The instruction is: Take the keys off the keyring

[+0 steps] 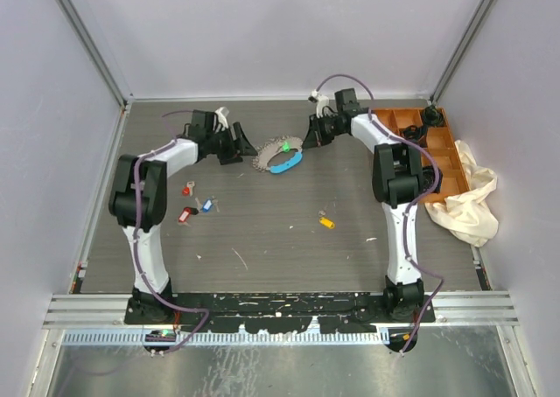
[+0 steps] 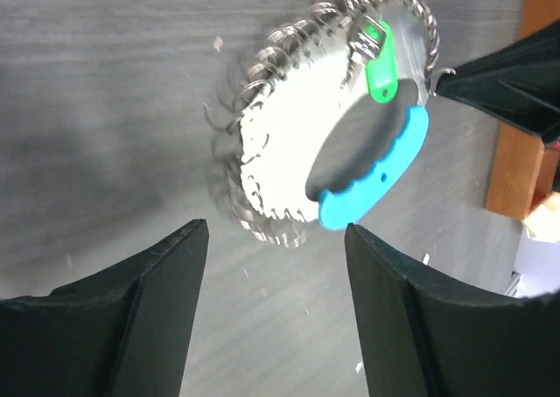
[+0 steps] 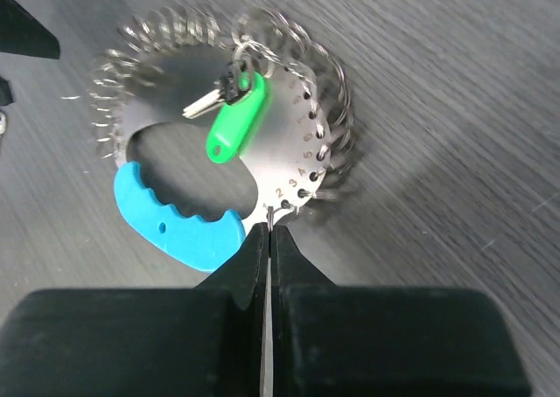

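The keyring (image 1: 278,158) is a silver disc with wire loops round its rim and a light-blue curved plastic piece (image 3: 175,222). It lies on the table at the back centre. One key with a green head (image 3: 234,126) hangs on it. My right gripper (image 3: 269,229) is shut on a small wire loop at the disc's rim, next to the blue piece. My left gripper (image 2: 276,231) stands open just left of the keyring (image 2: 289,152), with nothing between its fingers. Two red-headed keys (image 1: 187,188) (image 1: 185,215) and a blue-headed key (image 1: 207,205) lie loose on the table.
A small yellow piece (image 1: 326,223) lies mid-table. An orange compartment tray (image 1: 442,156) stands at the back right, behind the right arm. A cream cloth (image 1: 472,200) is crumpled beside it. Walls enclose the table on three sides.
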{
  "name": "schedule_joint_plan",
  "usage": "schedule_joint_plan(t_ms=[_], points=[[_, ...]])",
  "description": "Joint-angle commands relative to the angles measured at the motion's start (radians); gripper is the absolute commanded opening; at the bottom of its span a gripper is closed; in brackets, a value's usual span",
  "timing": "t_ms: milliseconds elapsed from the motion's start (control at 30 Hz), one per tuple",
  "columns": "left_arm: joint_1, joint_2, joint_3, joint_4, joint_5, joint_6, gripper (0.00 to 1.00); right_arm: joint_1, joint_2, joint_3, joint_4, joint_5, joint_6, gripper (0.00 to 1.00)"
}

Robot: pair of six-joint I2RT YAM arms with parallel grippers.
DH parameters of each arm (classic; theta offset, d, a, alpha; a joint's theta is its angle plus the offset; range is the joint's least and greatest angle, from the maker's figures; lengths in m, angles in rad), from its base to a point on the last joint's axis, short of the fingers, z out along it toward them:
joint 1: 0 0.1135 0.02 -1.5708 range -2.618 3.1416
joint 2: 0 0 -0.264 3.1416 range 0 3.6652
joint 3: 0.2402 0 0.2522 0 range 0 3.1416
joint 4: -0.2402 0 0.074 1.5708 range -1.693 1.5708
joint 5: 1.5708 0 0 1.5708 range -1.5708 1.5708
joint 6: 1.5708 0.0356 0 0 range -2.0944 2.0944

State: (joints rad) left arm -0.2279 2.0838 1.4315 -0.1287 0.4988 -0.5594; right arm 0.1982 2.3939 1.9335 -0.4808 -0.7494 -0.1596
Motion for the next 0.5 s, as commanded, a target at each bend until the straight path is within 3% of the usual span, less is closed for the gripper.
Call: schedule_joint_plan(t_ms=[0, 200, 367, 467], points=[[0.000, -0.297, -0.126, 0.105, -0.012, 0.003, 0.69, -0.004, -0.240, 0.006, 0.018, -0.042, -0.090, 0.01], [0.000, -0.641, -0.364, 0.243, 0.031, -0.015, 0.79, 0.001, -0.395, 0.058, -0.162, -0.038, -0.188, 0.01], [0.001, -0.943, -0.577, 0.443, 0.048, -0.088, 0.99, 0.007, -0.528, 0.066, -0.294, -0.007, -0.264, 0.01], [0.001, -1.074, -0.648, 0.450, 0.041, -0.134, 0.98, 0.007, -0.613, 0.031, -0.344, -0.002, -0.292, 0.01]])
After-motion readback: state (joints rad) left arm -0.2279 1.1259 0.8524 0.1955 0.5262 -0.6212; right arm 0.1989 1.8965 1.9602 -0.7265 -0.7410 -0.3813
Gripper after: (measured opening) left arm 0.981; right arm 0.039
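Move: The right fingers already pinch the keyring's right edge; its middle lies about 6 cm to their left, 2 cm back and 2 cm below, with the green tag some 5 cm left and level ahead. The wooden tray's middle is roughly 27 cm right and 3 cm back; the yellow tag sits 19 cm back and 5 cm right. From the left hand, the keyring's middle is about 8 cm right, level ahead and 3 cm lower. Keeping its closed pinch on the keyring's edge, the right hand lifts it steeply, about 23 cm, easing back towards the base as the fingers tip up some 25 degrees. The empty left hand also climbs as far and draws back about 14 cm, away from the keyring, tilting up and opening from partly open to nearly wide. ##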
